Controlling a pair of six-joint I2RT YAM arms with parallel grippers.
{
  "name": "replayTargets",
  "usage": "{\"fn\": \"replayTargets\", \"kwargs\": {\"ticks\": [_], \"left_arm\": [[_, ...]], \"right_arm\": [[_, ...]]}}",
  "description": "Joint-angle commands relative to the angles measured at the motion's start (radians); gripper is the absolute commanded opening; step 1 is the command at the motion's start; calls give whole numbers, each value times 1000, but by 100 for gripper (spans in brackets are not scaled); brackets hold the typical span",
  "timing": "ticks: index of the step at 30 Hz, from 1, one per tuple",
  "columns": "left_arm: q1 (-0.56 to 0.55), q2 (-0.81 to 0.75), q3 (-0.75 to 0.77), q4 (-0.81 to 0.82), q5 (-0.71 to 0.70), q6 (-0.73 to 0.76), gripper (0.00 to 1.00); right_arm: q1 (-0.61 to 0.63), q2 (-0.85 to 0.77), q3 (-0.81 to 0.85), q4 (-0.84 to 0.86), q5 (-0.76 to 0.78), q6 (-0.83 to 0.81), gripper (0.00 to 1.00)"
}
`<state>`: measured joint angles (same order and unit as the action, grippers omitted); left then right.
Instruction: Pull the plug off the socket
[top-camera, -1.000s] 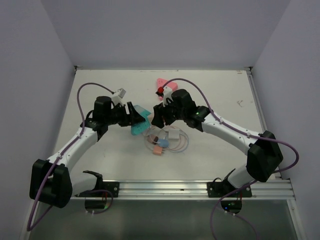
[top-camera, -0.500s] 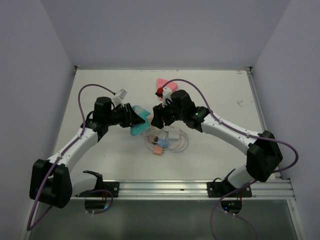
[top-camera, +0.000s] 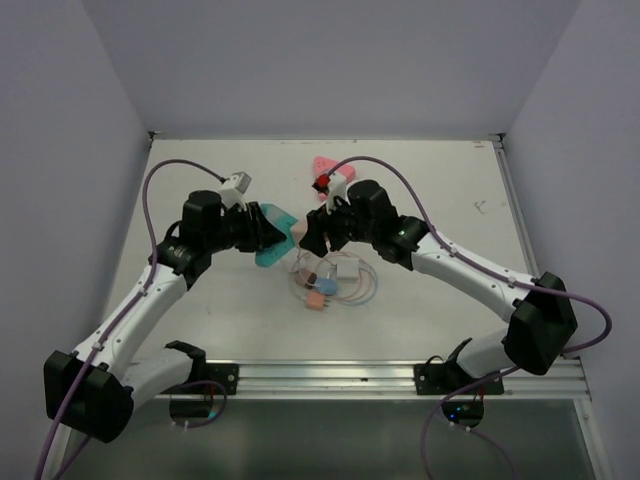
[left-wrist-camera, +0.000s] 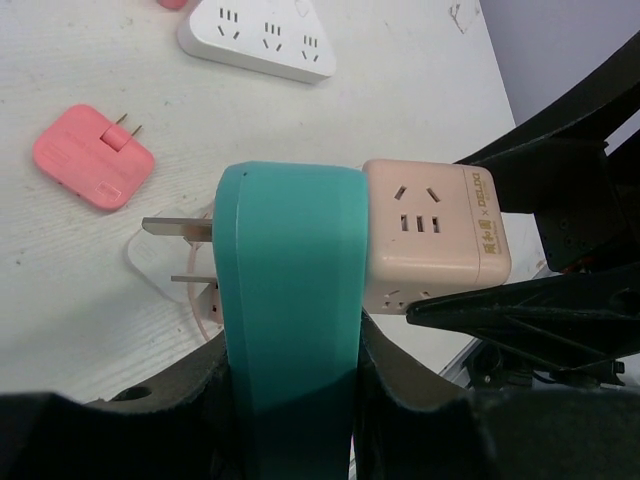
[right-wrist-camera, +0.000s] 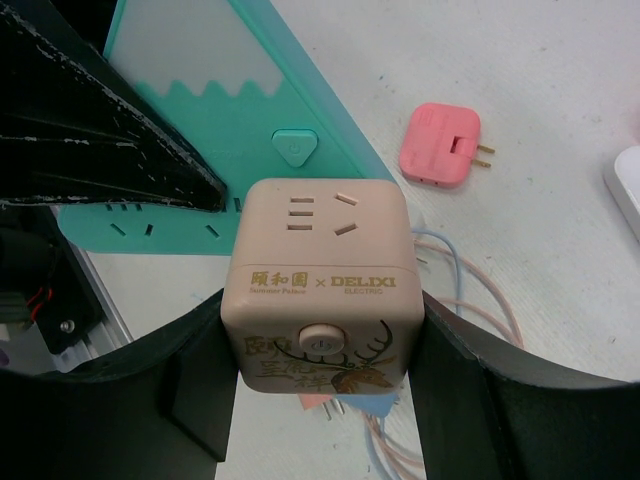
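A teal triangular socket (top-camera: 266, 243) (left-wrist-camera: 290, 300) (right-wrist-camera: 230, 130) hangs above the table's middle. A beige cube plug (top-camera: 300, 232) (left-wrist-camera: 435, 235) (right-wrist-camera: 322, 280) sits pressed against the socket's face. My left gripper (top-camera: 258, 238) (left-wrist-camera: 292, 372) is shut on the socket's edge, its black fingers (left-wrist-camera: 400, 385) on either flat side. From the right, my right gripper (top-camera: 314, 234) (right-wrist-camera: 325, 355) is shut on the cube, one pad (right-wrist-camera: 190, 385) against each side wall. The socket's own pins are visible at its back.
Below the held pair lie tangled thin cables with small blue and orange plugs (top-camera: 322, 288) and a white adapter (top-camera: 346, 268). A pink flat plug (left-wrist-camera: 92, 157) (right-wrist-camera: 440, 146), a white triangular socket (left-wrist-camera: 262, 35) and a pink triangular one (top-camera: 322, 165) rest on the table behind.
My left gripper's jaws have closed onto the teal socket. The left arm has shifted slightly up and back; the right gripper keeps its hold on the cube.
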<state>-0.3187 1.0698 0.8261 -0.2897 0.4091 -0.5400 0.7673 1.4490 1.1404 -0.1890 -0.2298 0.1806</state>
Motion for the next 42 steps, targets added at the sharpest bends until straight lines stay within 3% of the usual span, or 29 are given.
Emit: {"fn": "replayTargets", "kwargs": {"ticks": [1,13,19,23,34,37,40,42], "left_arm": [[69,-17,36,-132,-601,130,0],[69,-39,79,-189,-762,155,0],[69,-73,58,-126,-658,130,0],[70,-85,25,-77,-555,106,0],[72,-19,-25,35,-388,34,0],[73,8,-25,66,-359,17,0],[76,45,-30,112,-337,-5,0],[79,83,-33,154,-313,-23,0]], "right_arm": [[-14,-118,25,-162,26,-9,0],[-17,-187,-5,-222,56,-16,0],[-20,-187,-114,-124,52,42,0],[-22,-187,-241,31,72,68,0],[-22,-176,-436,183,181,65,2],[-22,-174,-476,210,179,77,7],[-22,-168,-505,220,172,83,19],[-22,-164,-521,226,172,83,36]]}}
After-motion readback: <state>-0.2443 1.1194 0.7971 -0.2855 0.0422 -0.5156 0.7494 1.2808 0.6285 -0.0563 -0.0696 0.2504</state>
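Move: Straight across from the left hand, about 8 cm to its right and at its height, is the peach cube plug. It is still seated in the teal socket, whose middle is some 7 cm left of the right hand, level with it. On the table some 18 cm below the right hand, the white block lies about 6 cm right and 3 cm ahead of it, the blue plug 2 cm back and 2 cm right, and the pink plug 14 cm ahead and 10 cm left. Pulling apart sideways, both hands keep their grips as the plug comes free: the left hand jerks the teal socket about 14 cm left, turning some 30 degrees counter-clockwise with its left side rising, then eases partway back right and down. The right hand draws the cube about 4 cm right, then sinks some 15 cm, drifting farther right and a little back, towards the white block. ##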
